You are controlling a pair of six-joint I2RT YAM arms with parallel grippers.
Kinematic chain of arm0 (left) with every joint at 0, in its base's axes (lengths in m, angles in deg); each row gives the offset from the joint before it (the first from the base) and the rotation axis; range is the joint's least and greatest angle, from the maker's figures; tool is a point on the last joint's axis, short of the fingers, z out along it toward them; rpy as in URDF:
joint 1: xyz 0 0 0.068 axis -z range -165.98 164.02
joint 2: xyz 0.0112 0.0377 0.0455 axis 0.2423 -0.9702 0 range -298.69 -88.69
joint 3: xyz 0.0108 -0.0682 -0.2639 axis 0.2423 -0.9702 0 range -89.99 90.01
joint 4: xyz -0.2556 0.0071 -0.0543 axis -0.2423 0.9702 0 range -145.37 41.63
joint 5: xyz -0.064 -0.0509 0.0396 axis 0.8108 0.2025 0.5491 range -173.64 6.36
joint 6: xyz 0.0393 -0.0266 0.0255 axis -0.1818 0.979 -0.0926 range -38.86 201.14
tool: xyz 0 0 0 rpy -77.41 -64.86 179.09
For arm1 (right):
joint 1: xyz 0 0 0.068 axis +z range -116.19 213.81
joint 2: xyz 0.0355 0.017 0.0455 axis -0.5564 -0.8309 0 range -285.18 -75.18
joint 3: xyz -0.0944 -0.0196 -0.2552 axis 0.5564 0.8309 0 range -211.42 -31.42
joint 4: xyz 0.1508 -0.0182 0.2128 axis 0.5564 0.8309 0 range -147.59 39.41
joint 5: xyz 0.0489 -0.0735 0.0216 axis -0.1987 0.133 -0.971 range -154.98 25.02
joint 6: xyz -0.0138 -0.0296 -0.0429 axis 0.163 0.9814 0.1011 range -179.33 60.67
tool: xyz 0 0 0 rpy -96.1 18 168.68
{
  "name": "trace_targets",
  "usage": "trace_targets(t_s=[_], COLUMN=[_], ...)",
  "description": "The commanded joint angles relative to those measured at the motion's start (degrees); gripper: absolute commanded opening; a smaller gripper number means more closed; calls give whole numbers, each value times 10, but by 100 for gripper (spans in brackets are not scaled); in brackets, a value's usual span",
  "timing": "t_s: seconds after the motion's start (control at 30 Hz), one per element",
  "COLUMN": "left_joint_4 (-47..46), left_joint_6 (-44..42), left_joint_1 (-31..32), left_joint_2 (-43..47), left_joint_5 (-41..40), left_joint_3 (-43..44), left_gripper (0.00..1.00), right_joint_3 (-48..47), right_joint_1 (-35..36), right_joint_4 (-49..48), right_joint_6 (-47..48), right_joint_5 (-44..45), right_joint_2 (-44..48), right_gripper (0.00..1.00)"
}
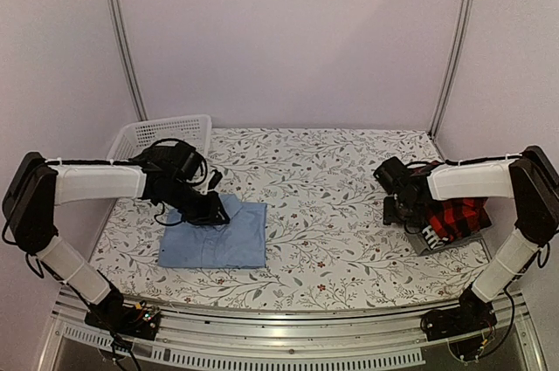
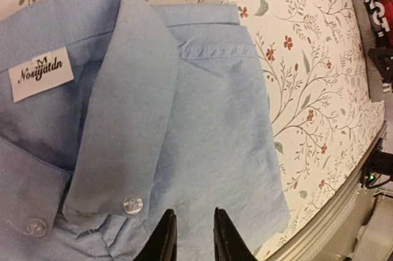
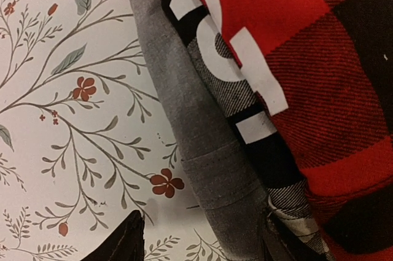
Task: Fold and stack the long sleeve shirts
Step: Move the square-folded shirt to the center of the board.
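Observation:
A folded light blue button-up shirt (image 1: 214, 240) lies flat at the table's left front. My left gripper (image 1: 210, 212) sits low over it by the collar; in the left wrist view the shirt (image 2: 215, 120) fills the left and middle of the frame, and my left gripper (image 2: 190, 233) shows a narrow gap with smooth cloth beneath and nothing pinched. At the right, the red-and-black plaid shirt (image 1: 458, 214) lies on the grey shirt (image 1: 428, 236). My right gripper (image 3: 202, 218) stands open astride the grey shirt's folded edge (image 3: 190, 126), the left finger off the cloth, the plaid shirt (image 3: 319, 58) beside it.
A white lattice basket (image 1: 166, 131) stands at the back left, just behind my left arm. A floral tablecloth (image 1: 332, 196) covers the table. The front rail (image 2: 344, 212) runs close to the blue shirt's lower corner.

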Motion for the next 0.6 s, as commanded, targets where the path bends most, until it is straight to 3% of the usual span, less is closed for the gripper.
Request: trace_targets(t_s=[0.0,0.13,0.37,0.57], left_joint_4=[17,8,-1,-9], left_joint_6=[-8,-3,0,2], left_joint_1=[15,16,17,17], left_joint_2=[25,29,30,33], left_joint_5=[-1,16,39,50], left_joint_3=[30,38,50,55], left_gripper=[21,21,21,21], right_joint_3=[6,-3,-21,-34], right_joint_1=[-6,-6,-7,-7], right_joint_4=[11,29,45,47], right_joint_6=[-5,-12,-26,-28], right_joint_5=[34,52,56,45], right_joint_2=[-19,-38,-76,-100], right_gripper=[60,57,39,14])
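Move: Right beside the left edge of the shirt stack hangs the right hand: the stack's middle is about 11 cm to its right, level with it fore and aft and some 2 cm lower, and its grey lower edge about 2 cm to the right and 3 cm below. The red plaid shirt on top centres roughly 14 cm right and 2 cm ahead. From the left hand the stack lies some 55 cm to the right, level fore and aft, about 4 cm lower. Sinking about 2 cm and sliding some 2 cm right into the stack's left edge, the right hand swings its fingertips roughly 10 degrees further to the right and closes from over half open to nearly shut, pinching the grey shirt's edge, with gripper effort rising at the end. Meanwhile the left hand climbs about 4 cm off the blue shirt, drifting right, its fingers still nearly closed. ##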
